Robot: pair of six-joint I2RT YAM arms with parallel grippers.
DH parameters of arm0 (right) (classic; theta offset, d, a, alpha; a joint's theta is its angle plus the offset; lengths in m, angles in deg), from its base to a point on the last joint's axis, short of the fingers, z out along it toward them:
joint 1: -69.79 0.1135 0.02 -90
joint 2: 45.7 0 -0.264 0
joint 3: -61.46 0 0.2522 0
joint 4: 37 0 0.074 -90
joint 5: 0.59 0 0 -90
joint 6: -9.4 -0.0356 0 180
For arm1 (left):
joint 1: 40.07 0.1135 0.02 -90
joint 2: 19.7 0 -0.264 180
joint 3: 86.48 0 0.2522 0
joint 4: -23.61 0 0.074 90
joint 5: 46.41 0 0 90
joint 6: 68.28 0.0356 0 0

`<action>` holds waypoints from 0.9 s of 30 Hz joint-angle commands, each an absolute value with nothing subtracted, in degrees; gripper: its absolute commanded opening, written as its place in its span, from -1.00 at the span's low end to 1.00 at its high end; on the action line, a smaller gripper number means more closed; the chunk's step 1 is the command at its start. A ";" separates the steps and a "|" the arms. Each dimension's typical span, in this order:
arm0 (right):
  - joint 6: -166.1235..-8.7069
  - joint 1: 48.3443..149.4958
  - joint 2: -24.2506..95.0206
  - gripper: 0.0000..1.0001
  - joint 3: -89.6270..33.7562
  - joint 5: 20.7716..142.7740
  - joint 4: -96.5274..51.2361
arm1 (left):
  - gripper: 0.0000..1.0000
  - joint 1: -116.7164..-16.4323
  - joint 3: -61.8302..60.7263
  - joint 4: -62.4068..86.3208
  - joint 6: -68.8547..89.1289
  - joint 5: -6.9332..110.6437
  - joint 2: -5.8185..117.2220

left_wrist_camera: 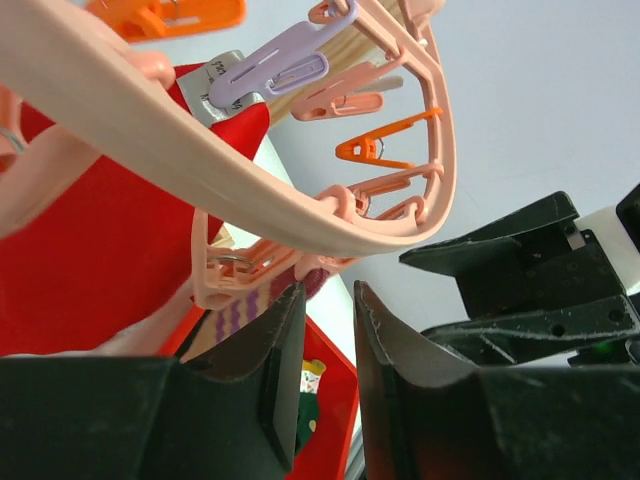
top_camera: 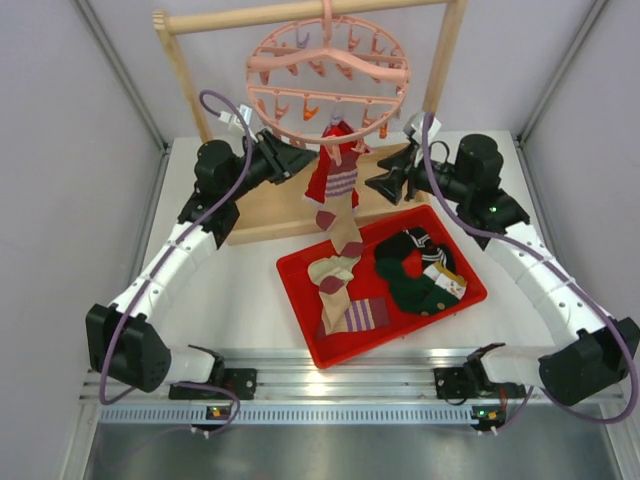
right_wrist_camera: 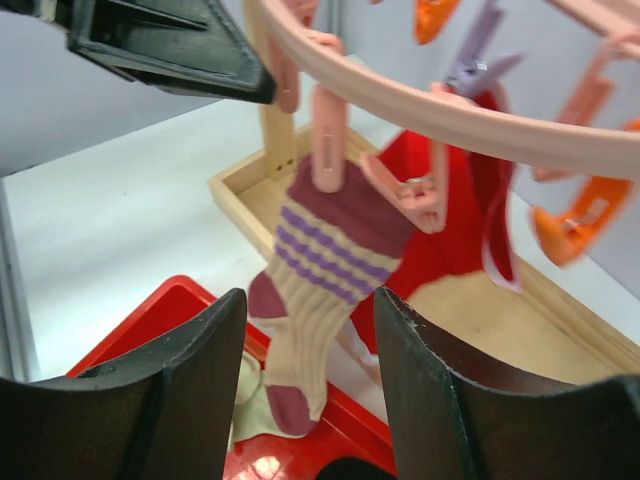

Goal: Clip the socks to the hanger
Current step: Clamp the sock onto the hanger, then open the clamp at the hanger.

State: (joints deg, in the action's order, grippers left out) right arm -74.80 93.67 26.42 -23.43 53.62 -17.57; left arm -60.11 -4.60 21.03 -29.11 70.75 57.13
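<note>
The pink hanger (top_camera: 328,75) hangs from the wooden rack, its ring (left_wrist_camera: 300,215) close above my left gripper (left_wrist_camera: 328,300). That gripper's jaws stand a narrow gap apart with nothing between them. A tan sock with purple stripes (right_wrist_camera: 320,270) hangs from a pink peg (right_wrist_camera: 328,140), and a red sock (right_wrist_camera: 450,230) hangs behind it. My right gripper (right_wrist_camera: 310,305) is open just to the right of the tan sock, not touching it. In the top view both grippers (top_camera: 300,160) (top_camera: 385,185) flank the two hanging socks (top_camera: 340,190).
A red tray (top_camera: 395,330) in front of the rack holds cream, striped tan, dark green and black socks. The wooden rack's base (top_camera: 275,205) lies under the hanger, its posts at either side. Purple (left_wrist_camera: 270,75) and orange (left_wrist_camera: 385,150) pegs dangle nearby.
</note>
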 commanded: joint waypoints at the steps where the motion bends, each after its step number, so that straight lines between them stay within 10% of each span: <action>1: -77.35 90.72 24.18 0.08 -23.14 53.91 -20.60 | -0.38 -59.06 -2.59 23.48 -28.64 71.72 56.23; 27: -78.58 95.37 37.71 0.12 -18.13 48.80 -58.83 | -0.38 -56.69 -2.23 23.74 -29.79 74.62 56.76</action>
State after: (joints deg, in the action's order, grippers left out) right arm -79.58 94.33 37.48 -17.80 48.38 -52.21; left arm -57.27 -4.45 21.05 -29.37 73.40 57.16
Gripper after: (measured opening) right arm 0.564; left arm 0.310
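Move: The near-rim clip on the right, over the striped sock's cuff, is about 7 cm ahead of the right hand, 5 cm to its left and 3 cm higher. The next clip along the rim is roughly 5 cm ahead and 9 cm left, at the same height. The hanging sock's middle is some 5 cm ahead, 7 cm left and 8 cm below. From the left hand, the right-hand clip is about 4 cm ahead and 10 cm right, nearly level. The right-hand clip above the striped sock's cuff is what the right hand, empty and half open, closes in on. It first eases about 1.5 cm right while rising 2 cm, then swings left some 5 cm, going forward 4 cm in all and sinking back almost to its first height. Its fingers tip upward roughly 15 degrees, staying open short of the clip. ##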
